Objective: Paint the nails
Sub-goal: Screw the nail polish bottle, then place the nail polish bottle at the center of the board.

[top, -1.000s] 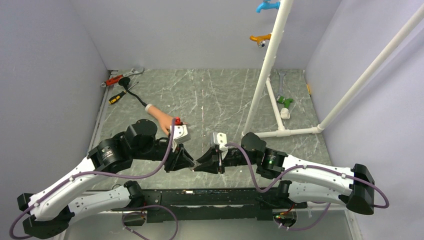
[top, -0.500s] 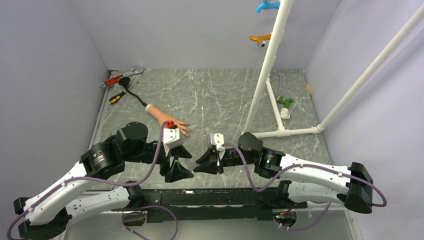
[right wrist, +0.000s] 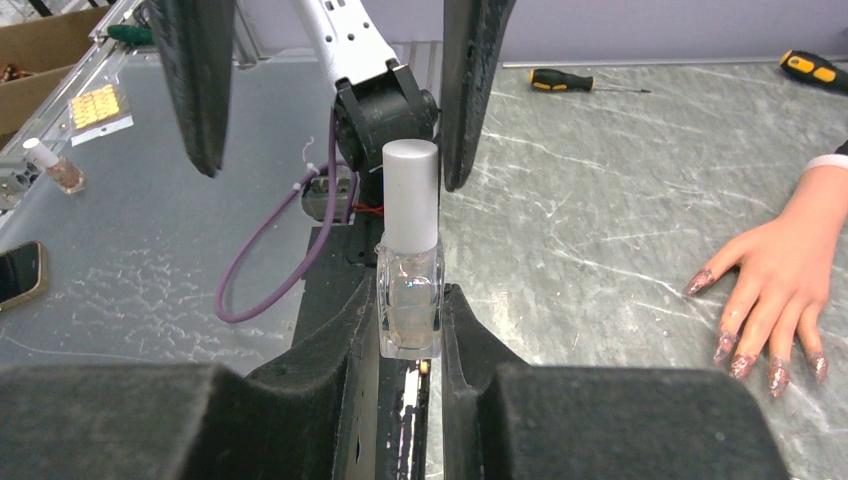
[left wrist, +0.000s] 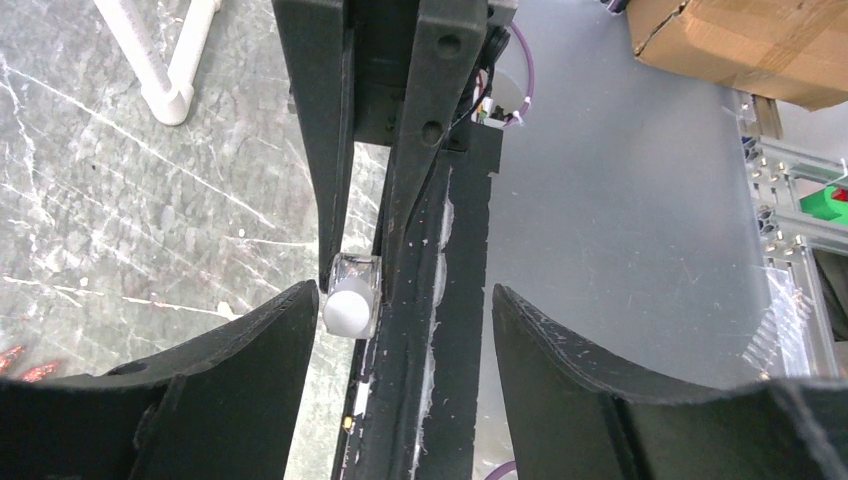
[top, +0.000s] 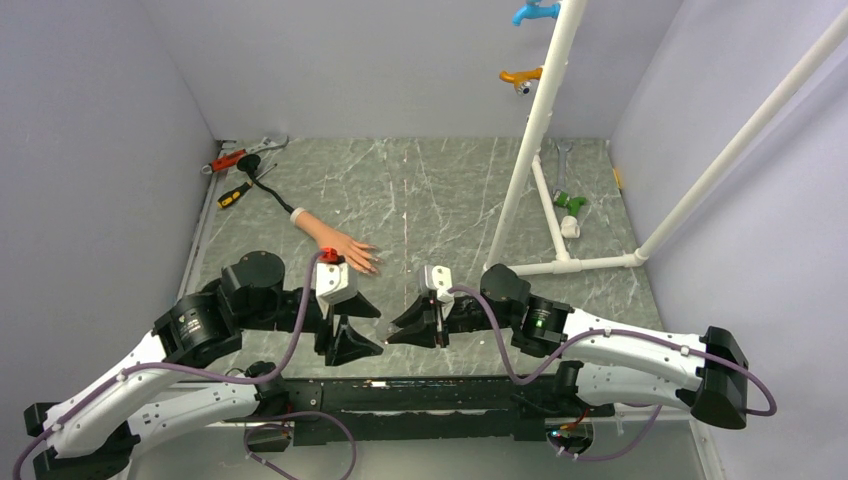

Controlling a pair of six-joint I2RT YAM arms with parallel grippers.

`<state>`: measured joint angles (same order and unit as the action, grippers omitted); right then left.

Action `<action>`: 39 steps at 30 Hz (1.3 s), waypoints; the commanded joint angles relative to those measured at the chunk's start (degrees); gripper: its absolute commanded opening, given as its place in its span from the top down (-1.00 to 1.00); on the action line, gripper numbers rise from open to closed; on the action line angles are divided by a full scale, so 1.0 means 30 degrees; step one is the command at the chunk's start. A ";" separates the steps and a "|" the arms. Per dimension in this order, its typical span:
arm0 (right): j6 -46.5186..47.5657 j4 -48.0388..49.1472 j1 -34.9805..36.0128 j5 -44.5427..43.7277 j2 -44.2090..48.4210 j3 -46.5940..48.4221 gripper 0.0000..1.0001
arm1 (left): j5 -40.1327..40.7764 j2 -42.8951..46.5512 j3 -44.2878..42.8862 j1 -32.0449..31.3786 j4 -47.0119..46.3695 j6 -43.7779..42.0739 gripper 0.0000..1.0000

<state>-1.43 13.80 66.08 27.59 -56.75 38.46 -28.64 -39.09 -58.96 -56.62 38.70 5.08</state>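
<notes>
The flesh-coloured mannequin hand point(top: 333, 243) lies palm down on the marble table, and its glittery reddish-pink nails point(right wrist: 745, 364) show at the right of the right wrist view. My right gripper point(right wrist: 410, 322) is shut on a small clear bottle point(right wrist: 410, 300) with a white cap point(right wrist: 410, 195), held above the table's near edge. My left gripper point(left wrist: 405, 330) faces it, open. The cap point(left wrist: 349, 310) sits just off the tip of one finger point(left wrist: 250, 350), and the other finger stands well away from it. In the top view the two grippers point(top: 362, 325) point(top: 402, 326) point at each other.
A white PVC pipe frame point(top: 530, 150) stands at the right. A wrench point(top: 245, 152) and a screwdriver point(top: 235, 195) lie at the far left corner. Off the table's near side are another small bottle point(right wrist: 55, 165), a phone point(right wrist: 20, 275) and a cardboard box point(left wrist: 740, 40).
My left gripper, shut by the bottle's cap a second ago, has opened and drawn back to the left. The right gripper still holds the bottle with its cap on.
</notes>
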 commanded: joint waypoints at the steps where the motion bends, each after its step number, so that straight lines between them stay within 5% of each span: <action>1: 0.0214 0.1415 0.0017 0.0290 0.0852 0.0021 1.00 | -0.0055 0.0188 0.0321 -0.0082 -0.1250 -0.0910 -0.36; 39: 0.0301 0.1267 0.0001 0.0122 0.0835 0.0043 1.00 | 0.0133 -0.1368 0.1247 -0.0089 -0.0072 -0.3902 0.41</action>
<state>-0.97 13.56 66.00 27.51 -55.18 37.85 -27.42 -42.63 -54.22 -56.73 38.22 -5.10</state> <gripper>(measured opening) 0.217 0.308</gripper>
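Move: The nail polish bottle's white cap sits about 2 cm ahead of the left hand, 1 cm to its right and some 3 cm below. The glass body, in the right fingers, is roughly 3 cm right of the cap and 3 cm lower. The rubber hand lies on the table some 25 cm ahead of the left hand, 6 cm to its left and 18 cm down. From the right hand the cap is about 3 cm left and 3 cm up, level front to back. Towards the bottle's white cap, which the right hand keeps presented by pinching the glass body almost in place, the left hand sinks about 5 cm and eases nearly 2 cm forward. Its fingers tip downward by some 5 degrees and close steadily from wide open to about a third, one on each side of the cap, apparently just beginning to touch it. ##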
